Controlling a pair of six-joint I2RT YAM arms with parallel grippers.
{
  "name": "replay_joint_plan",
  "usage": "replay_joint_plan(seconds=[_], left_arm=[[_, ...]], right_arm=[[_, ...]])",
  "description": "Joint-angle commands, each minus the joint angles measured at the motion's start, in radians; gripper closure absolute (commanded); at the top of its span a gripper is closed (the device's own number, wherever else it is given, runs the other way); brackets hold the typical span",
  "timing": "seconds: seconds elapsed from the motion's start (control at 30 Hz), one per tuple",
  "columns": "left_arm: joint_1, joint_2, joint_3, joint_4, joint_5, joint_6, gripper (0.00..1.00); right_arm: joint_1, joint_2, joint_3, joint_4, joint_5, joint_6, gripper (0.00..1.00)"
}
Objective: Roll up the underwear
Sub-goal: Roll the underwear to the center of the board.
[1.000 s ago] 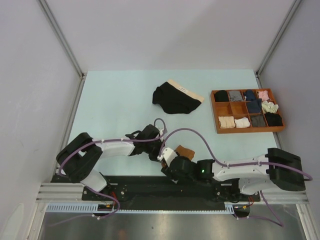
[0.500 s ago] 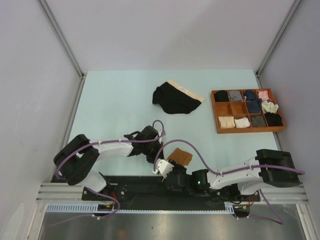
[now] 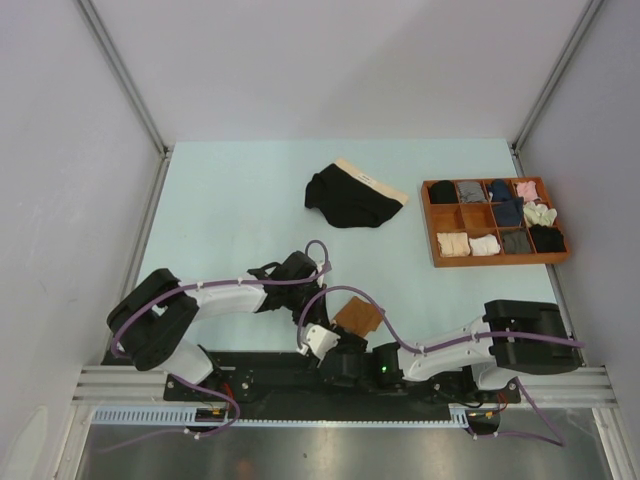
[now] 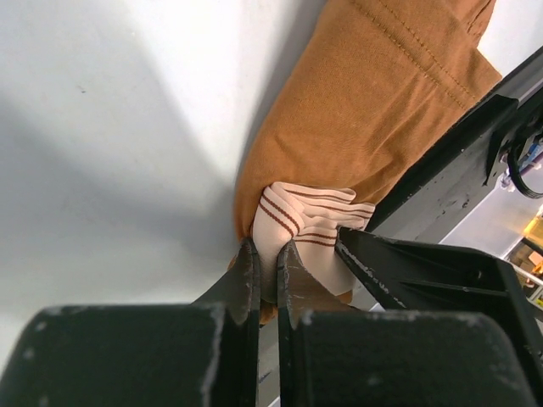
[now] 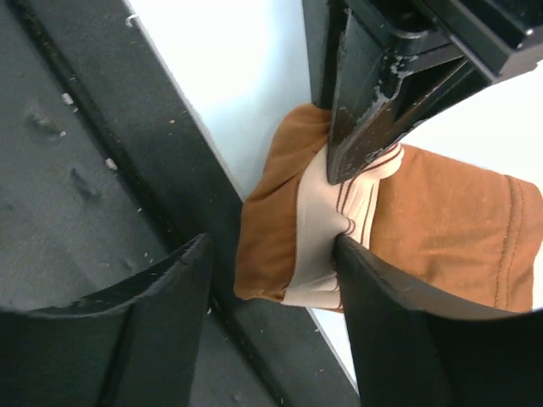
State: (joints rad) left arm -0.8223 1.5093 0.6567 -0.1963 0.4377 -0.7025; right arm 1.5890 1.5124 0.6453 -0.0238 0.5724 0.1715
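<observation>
The rust-brown underwear (image 3: 358,316) lies partly folded at the table's near edge, its pale striped waistband (image 4: 305,212) bunched up. My left gripper (image 4: 267,246) (image 3: 322,314) is shut on that waistband. My right gripper (image 5: 271,246) (image 3: 333,330) stands open astride the folded end (image 5: 280,229). One of its fingers (image 5: 365,280) touches the waistband, and the other (image 5: 182,271) hangs apart over the black base rail. A black underwear (image 3: 350,198) with a beige waistband lies spread out at the table's far middle, away from both grippers.
A wooden compartment tray (image 3: 432,222) with several rolled garments stands at the right. The black base rail (image 3: 270,372) runs right along the near edge beside the brown underwear. White walls enclose the table on the left, right and back.
My right arm has drawn back toward the near edge and to the left, uncovering more of the brown underwear. The left gripper has kept its grip and place.
</observation>
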Motion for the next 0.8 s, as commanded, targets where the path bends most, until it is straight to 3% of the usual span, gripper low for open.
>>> replay_joint_plan(seconds=[0.0,0.03,0.13,0.2,0.23,0.3,0.33,0.4,0.43,0.53,0.77], left_arm=[[-0.008,-0.006,-0.002,-0.120,0.015,0.037,1.00],[-0.006,-0.008,-0.005,-0.118,0.019,0.035,1.00],[-0.006,-0.018,-0.009,-0.112,0.033,0.031,1.00],[0.000,-0.027,-0.014,-0.106,0.047,0.023,0.99],[0.003,-0.034,-0.015,-0.104,0.050,0.021,0.91],[0.024,-0.058,-0.016,-0.103,0.058,0.021,0.74],[0.035,-0.070,-0.016,-0.104,0.056,0.021,0.55],[0.076,-0.115,-0.014,-0.114,0.047,0.028,0.38],[0.093,-0.133,-0.009,-0.118,0.041,0.031,0.24],[0.152,-0.175,0.001,-0.147,0.009,0.054,0.12],[0.210,-0.195,0.001,-0.146,-0.033,0.086,0.07]], right_arm=[[0.000,0.051,0.037,0.035,0.033,0.046,0.43],[-0.001,0.054,0.040,0.030,0.058,0.057,0.59],[-0.018,0.051,0.043,-0.019,0.076,0.100,0.85],[-0.026,0.037,0.042,-0.024,0.060,0.102,0.93],[-0.030,0.029,0.043,-0.022,0.037,0.102,1.00],[-0.037,-0.006,0.040,-0.012,-0.027,0.097,1.00],[-0.052,-0.021,0.034,-0.005,-0.052,0.097,1.00],[-0.073,-0.058,0.027,0.002,-0.109,0.114,1.00],[-0.099,-0.070,0.018,0.002,-0.127,0.138,1.00],[-0.147,-0.141,-0.012,0.013,-0.193,0.198,1.00],[-0.322,-0.250,-0.087,0.015,-0.292,0.318,1.00]])
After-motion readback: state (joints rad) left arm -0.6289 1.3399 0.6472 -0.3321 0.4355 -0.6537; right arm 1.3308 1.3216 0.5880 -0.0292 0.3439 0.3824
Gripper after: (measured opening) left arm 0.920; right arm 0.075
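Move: My open right fingers are around the near end of the brown underwear's rolled waistband, about 1 cm ahead at finger height. My shut left fingers still hold the waistband's other end, right at their tips and some 4 cm ahead and 2 cm left of my right hand point. The brown body's middle lies roughly 4 cm ahead and 7 cm right of my right hand; the black underwear is about 34 cm ahead and 6 cm right of that hand. I close my right fingers on the near end of the waistband, edging about a centimetre forward into the cloth. Then my left hand opens wide, lets go and backs off left, forward and up, some 5 cm over the table. Keeping its pinch, my right hand carries its end forward and up while rolling some 25 degrees clockwise. ##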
